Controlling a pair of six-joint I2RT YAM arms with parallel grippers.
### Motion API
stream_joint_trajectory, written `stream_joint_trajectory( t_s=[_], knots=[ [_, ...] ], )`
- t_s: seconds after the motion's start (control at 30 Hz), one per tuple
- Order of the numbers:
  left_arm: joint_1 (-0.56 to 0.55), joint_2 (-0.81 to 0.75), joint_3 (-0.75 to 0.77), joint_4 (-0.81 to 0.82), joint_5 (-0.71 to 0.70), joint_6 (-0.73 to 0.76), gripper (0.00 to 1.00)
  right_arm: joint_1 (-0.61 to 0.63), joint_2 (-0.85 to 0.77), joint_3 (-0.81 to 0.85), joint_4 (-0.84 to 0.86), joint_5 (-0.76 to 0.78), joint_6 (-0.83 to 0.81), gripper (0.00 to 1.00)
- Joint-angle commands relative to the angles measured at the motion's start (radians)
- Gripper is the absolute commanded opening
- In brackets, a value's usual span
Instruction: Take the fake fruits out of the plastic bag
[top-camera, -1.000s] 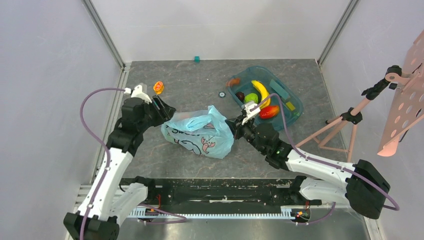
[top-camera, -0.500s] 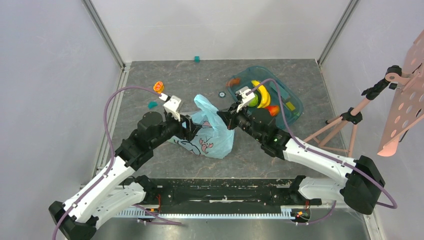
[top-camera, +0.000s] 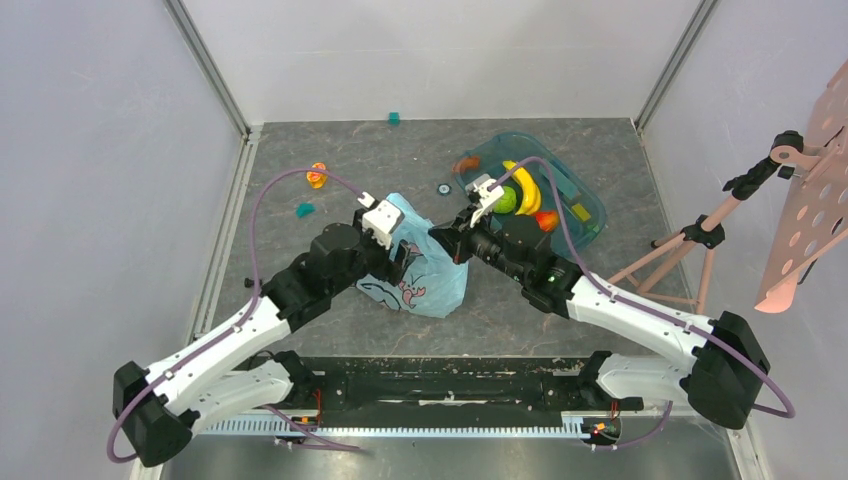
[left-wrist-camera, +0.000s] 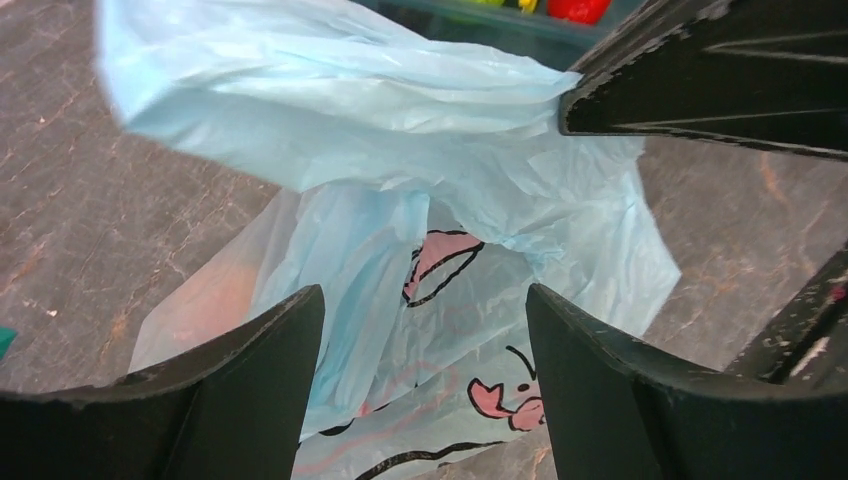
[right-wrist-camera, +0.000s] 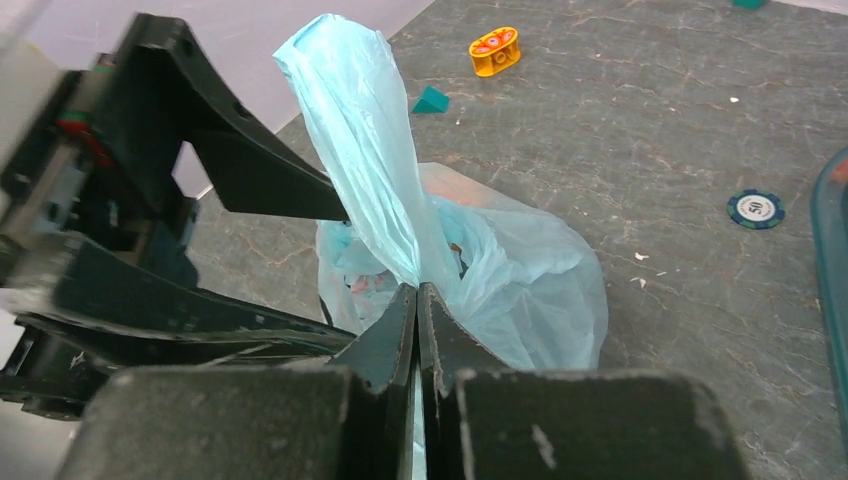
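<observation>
The light-blue plastic bag (top-camera: 425, 275) lies mid-table with a pink print on its side. My right gripper (top-camera: 447, 240) is shut on one of its tie handles (right-wrist-camera: 365, 130) and holds the handle upright, as the right wrist view (right-wrist-camera: 417, 290) shows. My left gripper (top-camera: 402, 258) is open, its jaws wide on either side of the bag's near side (left-wrist-camera: 425, 300). A pinkish-orange shape (left-wrist-camera: 210, 300) shows through the bag wall. A green apple (top-camera: 505, 199) lies in the teal tray (top-camera: 592, 212). The melon and the grapes are hidden.
The tray also holds a yellow banana (top-camera: 527, 188) and a red-orange mango (top-camera: 547, 220). An orange toy (top-camera: 317, 177), a teal piece (top-camera: 305, 209), a poker chip (top-camera: 443, 188) and a teal cube (top-camera: 394, 118) lie around. A tripod (top-camera: 700, 235) stands right.
My left arm has moved a little to the right at the bag and now has its open jaws around the bag. My right gripper has pulled the handle up and slightly back.
</observation>
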Motion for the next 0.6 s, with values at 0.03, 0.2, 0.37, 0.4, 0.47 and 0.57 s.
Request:
stream_joint_trajectory(
  t_s=[0.03,0.2,0.37,0.4,0.47,0.57],
  knots=[
    [-0.046,0.056,0.052,0.063,-0.199,0.061,0.78,-0.003,-0.022,0.041,0.015,-0.061,0.012,0.0],
    [-0.053,0.081,0.061,0.082,-0.304,0.068,0.67,-0.003,-0.053,0.03,0.004,-0.088,0.011,0.0],
    [-0.053,0.101,0.065,0.099,-0.33,0.068,0.46,-0.004,-0.088,0.002,0.008,-0.099,0.026,0.0],
    [-0.053,0.108,0.066,0.1,-0.333,0.062,0.43,-0.004,-0.096,-0.003,0.009,-0.1,0.029,0.0],
    [-0.053,0.115,0.075,0.095,-0.332,0.047,0.37,-0.004,-0.106,-0.013,0.009,-0.097,0.028,0.0],
    [-0.053,0.099,0.099,0.063,-0.295,0.039,0.23,-0.004,-0.115,-0.021,-0.006,-0.064,0.02,0.0]
  ],
)
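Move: The loose plastic at the plastic bag's mouth lies about 3 cm ahead of my left hand, 1 cm to its left and 1 cm below. The raised bag edge gripped by my right hand is some 4 cm ahead and 4 cm to the right. On the table the poker chip lies roughly 13 cm ahead and 6 cm right, the green fruit 11 cm ahead and 19 cm right. From my right hand, that mouth is about 5 cm left, 1 cm back and 3 cm below. I slide my left hand forward about 3.5 cm and slightly left, dipping a little at first, under the raised strip and into the mouth of the plastic bag, turning some 10 degrees counter-clockwise while the wide-open fingers close most of the way. My right hand keeps its pinch on the bag's edge and draws it back and up, about 2 cm each way. ##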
